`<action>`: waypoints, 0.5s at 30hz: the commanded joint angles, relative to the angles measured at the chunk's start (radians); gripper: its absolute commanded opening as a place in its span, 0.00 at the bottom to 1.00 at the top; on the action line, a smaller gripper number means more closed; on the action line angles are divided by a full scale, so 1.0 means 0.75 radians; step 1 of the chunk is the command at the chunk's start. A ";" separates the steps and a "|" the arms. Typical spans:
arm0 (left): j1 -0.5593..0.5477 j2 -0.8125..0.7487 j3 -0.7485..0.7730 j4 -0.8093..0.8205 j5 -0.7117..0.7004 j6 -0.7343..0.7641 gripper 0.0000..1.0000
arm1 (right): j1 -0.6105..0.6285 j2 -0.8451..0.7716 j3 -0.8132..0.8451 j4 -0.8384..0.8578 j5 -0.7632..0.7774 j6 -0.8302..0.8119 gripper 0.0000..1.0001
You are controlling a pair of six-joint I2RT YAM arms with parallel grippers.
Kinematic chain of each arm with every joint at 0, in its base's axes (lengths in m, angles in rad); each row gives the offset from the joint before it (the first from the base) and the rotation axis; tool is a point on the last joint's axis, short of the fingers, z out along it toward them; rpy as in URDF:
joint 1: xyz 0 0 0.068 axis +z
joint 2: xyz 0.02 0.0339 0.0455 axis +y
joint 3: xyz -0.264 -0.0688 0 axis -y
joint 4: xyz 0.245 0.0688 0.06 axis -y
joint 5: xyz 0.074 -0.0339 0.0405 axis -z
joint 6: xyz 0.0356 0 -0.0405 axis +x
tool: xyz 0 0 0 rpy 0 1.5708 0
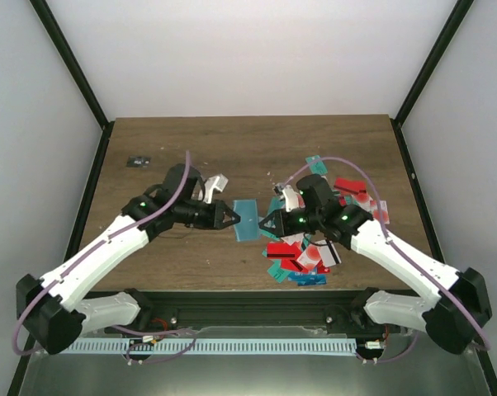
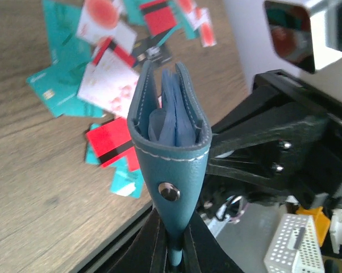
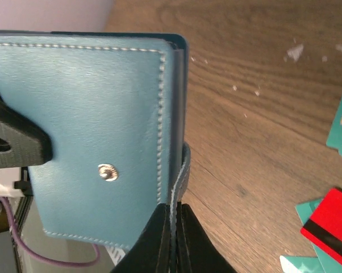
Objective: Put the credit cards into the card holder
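Observation:
The teal-blue card holder (image 1: 247, 220) hangs above the table between both arms. My left gripper (image 1: 229, 216) is shut on its left side. In the left wrist view the card holder (image 2: 170, 136) stands up from my left gripper (image 2: 177, 216), its top gaping and lighter blue pockets showing inside. My right gripper (image 1: 269, 223) is shut on its right side; the right wrist view shows my right gripper (image 3: 174, 210) pinching a thin stitched flap edge of the card holder (image 3: 103, 114). The credit cards (image 1: 306, 252), red, teal and white, lie scattered on the wood to the right.
A small dark object (image 1: 138, 161) lies at the table's far left. One teal card (image 1: 313, 161) sits apart behind the pile. Black frame posts rise at the back corners. A white perforated tray (image 2: 290, 244) lies below the table's near edge.

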 commanded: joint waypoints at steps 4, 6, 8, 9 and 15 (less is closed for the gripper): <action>0.049 0.188 -0.175 0.078 -0.013 0.074 0.05 | 0.000 0.123 -0.101 0.136 -0.087 0.067 0.01; 0.075 0.244 -0.203 0.095 0.011 0.101 0.05 | 0.002 0.181 -0.120 0.170 -0.106 0.076 0.01; 0.101 0.303 -0.221 0.098 0.023 0.132 0.06 | 0.000 0.240 -0.144 0.216 -0.126 0.095 0.01; 0.114 0.331 -0.228 0.100 0.031 0.147 0.06 | 0.001 0.271 -0.154 0.239 -0.138 0.104 0.01; 0.203 0.509 -0.233 0.083 0.032 0.256 0.12 | 0.000 0.408 -0.196 0.337 -0.168 0.153 0.01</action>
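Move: The card holder is already pinched from both sides, its middle about 3 cm to the right of the left fingers and 3 cm to the left of the right ones. It hangs over bare table, some 22 cm below the left hand and 20 below the right. From the right hand at table height, the red striped card lies about 6 cm right and 1 ahead, and the teal cards 8 ahead and 3 right. Lower both grippers together, keeping the fingers shut on the card holder: sink the left about 15 cm and the right about 11, nearly straight down towards the bare table beside the red striped card. As they go, roll both wrists some 15 degrees so their tops lean forward, and let the left fingertips dip a little. ##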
